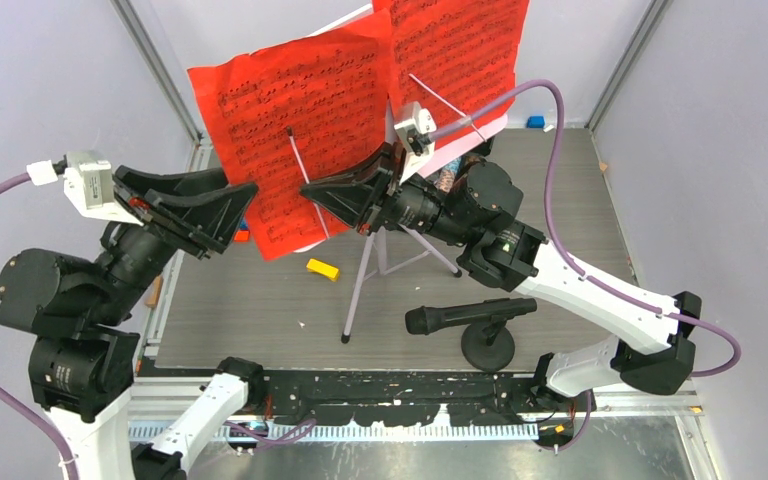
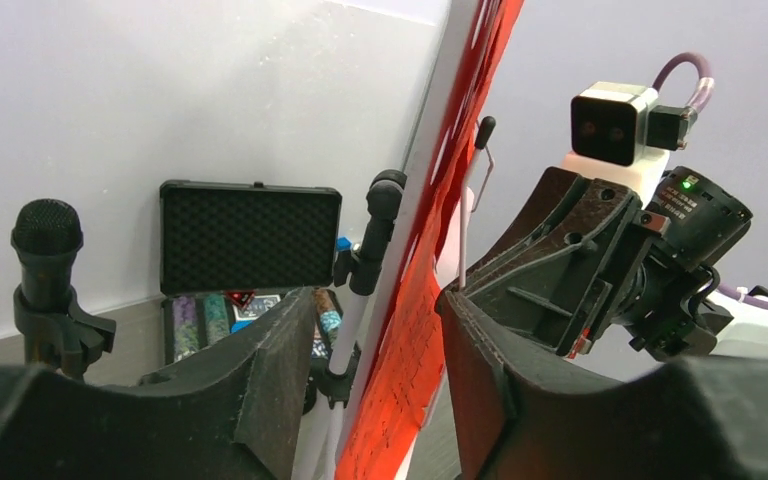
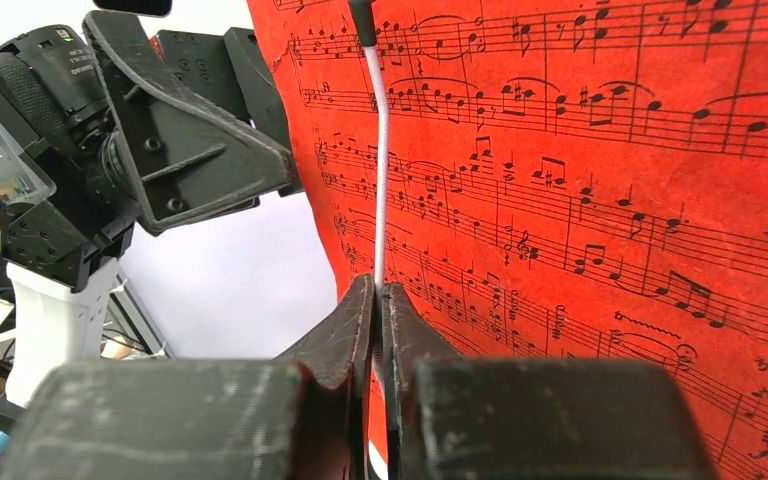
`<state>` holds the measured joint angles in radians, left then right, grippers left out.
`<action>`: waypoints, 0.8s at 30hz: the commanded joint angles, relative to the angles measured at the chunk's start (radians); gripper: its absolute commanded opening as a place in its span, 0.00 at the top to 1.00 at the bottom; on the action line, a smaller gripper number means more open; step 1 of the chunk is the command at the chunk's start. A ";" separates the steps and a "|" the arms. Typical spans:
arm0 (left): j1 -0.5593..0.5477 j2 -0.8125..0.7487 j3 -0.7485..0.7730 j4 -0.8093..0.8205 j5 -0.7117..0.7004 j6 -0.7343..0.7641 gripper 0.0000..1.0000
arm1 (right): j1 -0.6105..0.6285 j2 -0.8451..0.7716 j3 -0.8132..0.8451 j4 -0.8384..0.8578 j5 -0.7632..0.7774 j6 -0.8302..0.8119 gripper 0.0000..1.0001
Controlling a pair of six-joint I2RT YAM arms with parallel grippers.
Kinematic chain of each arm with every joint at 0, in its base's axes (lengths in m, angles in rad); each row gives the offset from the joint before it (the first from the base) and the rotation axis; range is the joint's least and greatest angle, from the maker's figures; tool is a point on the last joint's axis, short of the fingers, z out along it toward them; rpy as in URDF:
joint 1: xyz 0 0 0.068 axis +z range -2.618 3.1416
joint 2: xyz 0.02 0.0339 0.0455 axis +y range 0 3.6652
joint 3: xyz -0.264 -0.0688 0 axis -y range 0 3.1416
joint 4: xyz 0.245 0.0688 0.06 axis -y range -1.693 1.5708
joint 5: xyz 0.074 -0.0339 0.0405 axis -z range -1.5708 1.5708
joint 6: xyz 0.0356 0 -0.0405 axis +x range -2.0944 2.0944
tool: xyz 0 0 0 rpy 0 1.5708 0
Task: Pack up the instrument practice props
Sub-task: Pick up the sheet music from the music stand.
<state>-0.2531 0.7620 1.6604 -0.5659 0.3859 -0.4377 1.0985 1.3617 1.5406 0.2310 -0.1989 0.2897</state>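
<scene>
The white music rack (image 2: pixel 430 170) stands on silver tripod legs (image 1: pixel 360 280) and carries red sheet-music pages (image 1: pixel 290 120). My left gripper (image 2: pixel 375 305) is open; its jaws straddle the left edge of the rack and the red page (image 2: pixel 415 340). My right gripper (image 3: pixel 375 290) is shut on the thin silver page-holder wire (image 3: pixel 381 170) in front of the red page (image 3: pixel 580 200), and in the top view this gripper (image 1: pixel 307 188) sits at mid-page. One black microphone (image 1: pixel 465 315) on a round-based pole (image 1: pixel 487 345) stands near the front. Another microphone (image 2: pixel 47 240) stands behind the rack.
An open black case of poker chips (image 2: pixel 250 235) lies behind the rack by the back wall. A yellow block (image 1: pixel 322 268) lies on the grey mat by the tripod, a blue block (image 1: pixel 535 122) at the back right. White walls close in on both sides.
</scene>
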 commanded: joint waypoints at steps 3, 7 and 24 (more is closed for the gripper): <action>0.005 0.012 -0.027 0.084 0.048 -0.032 0.60 | -0.003 -0.024 -0.019 -0.039 0.027 -0.027 1.00; 0.005 0.005 -0.038 0.100 0.057 -0.048 0.74 | -0.003 -0.025 -0.020 -0.039 0.026 -0.029 1.00; 0.004 -0.056 0.012 -0.006 -0.014 0.007 1.00 | -0.003 -0.026 -0.029 -0.029 0.029 -0.029 1.00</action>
<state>-0.2531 0.7467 1.6341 -0.5510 0.4152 -0.4339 1.0992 1.3476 1.5257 0.2321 -0.1967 0.2893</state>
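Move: The left edge of the sheet music already lies between the left hand's open fingers, about 1 cm ahead and 1 cm to the right, level with them. The clip rod over the left page, held in the shut right fingers, is some 3 cm ahead, 7 cm right and 2 cm lower; its black tip stands roughly 9 cm ahead, 6 cm right and 4 cm above. From the right hand that page edge lies about 8 cm left, 3 cm back and 2 cm higher. The sheet music's left edge gets pinched: the left fingers, half open at first, shut on it while the hand edges about 1 cm right and slightly forward, then eases back again, still pointing forward-right and a little up. The right hand stays put and keeps its pinch on the clip rod in front of the page. ##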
